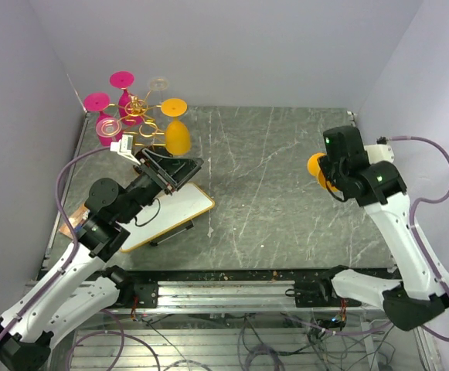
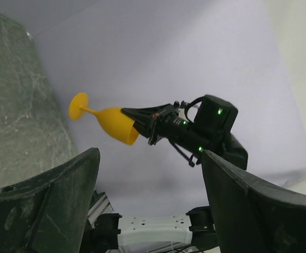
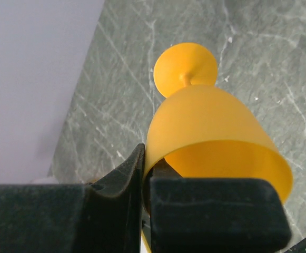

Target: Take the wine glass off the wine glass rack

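An orange wine glass hangs in the air over the right side of the table, its foot pointing away from the wrist. My right gripper is shut on the glass's rim, one finger inside the bowl and one outside. From above, the glass pokes out to the left of that gripper. The gold wine glass rack stands at the far left corner. My left gripper is open and empty just in front of the rack. Its wrist view looks between the fingers at the held glass.
The rack carries a second orange glass, two pink glasses and pale ones. A white board with a wooden edge lies under the left arm. Walls close the table on three sides.
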Controlling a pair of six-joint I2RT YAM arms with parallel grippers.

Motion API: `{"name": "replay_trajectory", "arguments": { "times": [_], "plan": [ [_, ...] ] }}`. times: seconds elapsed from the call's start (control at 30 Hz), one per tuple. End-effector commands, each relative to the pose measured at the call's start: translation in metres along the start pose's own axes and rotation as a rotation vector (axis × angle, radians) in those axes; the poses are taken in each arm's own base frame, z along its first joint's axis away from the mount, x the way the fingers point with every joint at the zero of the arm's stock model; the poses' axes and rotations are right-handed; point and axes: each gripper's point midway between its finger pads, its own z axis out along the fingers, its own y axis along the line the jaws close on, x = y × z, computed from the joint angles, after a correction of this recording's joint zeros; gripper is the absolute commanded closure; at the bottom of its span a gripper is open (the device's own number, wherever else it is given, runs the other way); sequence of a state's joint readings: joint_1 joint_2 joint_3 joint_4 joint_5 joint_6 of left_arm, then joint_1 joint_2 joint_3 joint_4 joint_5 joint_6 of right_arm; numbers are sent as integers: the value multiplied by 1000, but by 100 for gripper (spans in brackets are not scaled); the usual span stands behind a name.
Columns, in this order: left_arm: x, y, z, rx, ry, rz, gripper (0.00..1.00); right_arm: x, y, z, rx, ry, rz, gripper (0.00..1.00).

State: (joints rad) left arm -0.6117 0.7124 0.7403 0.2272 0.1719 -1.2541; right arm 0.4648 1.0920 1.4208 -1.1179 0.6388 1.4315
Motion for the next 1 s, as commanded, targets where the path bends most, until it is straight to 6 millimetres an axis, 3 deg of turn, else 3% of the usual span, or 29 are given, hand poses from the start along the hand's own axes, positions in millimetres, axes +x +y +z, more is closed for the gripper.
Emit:
{"name": "replay_trajectory", "arguments": {
  "times": [0.0,0.2,0.4,0.7,0.97],
  "plan": [
    [-9,-8,-3,-16,-28,56,12,-22,-4,19,114,-41,-18,100],
    [-12,-8,-8,-57,-32,90,12,-29,11,58,175,1,-14,100],
    [-22,-4,-19,-143,-58,168,10,-41,-1,113,305,127,46,100],
    [-33,-7,-34,-201,-92,235,9,-44,-22,197,472,309,91,100],
    [-34,-6,-38,-212,-93,244,9,-54,-26,241,546,270,102,100]
  ]
}}
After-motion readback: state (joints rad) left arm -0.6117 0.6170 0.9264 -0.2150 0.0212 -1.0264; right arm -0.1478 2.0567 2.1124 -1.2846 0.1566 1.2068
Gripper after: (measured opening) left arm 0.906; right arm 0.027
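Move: The right hand already grips the yellow wine glass by its rim, mouth up but strongly tilted. The glass is being taken to bare table about 18 cm ahead of this hand, 10 cm to its right and 31 cm below. The table's right edge runs some 17 cm to the right of that spot. From the empty left hand the same spot lies roughly 25 cm ahead, 49 cm to the right and 40 cm down. Forward, down and to the right in one sweep, the right arm carries the glass out over the far right of the table, about 17 cm forward, sinking faster towards the end. The hand tips down some 30 degrees as it goes, swinging the glass's foot under the bowl while the fingers keep their pinch on the rim. The open, empty left hand drifts about 4 cm left, rolling its left side up and turning counter-clockwise. ##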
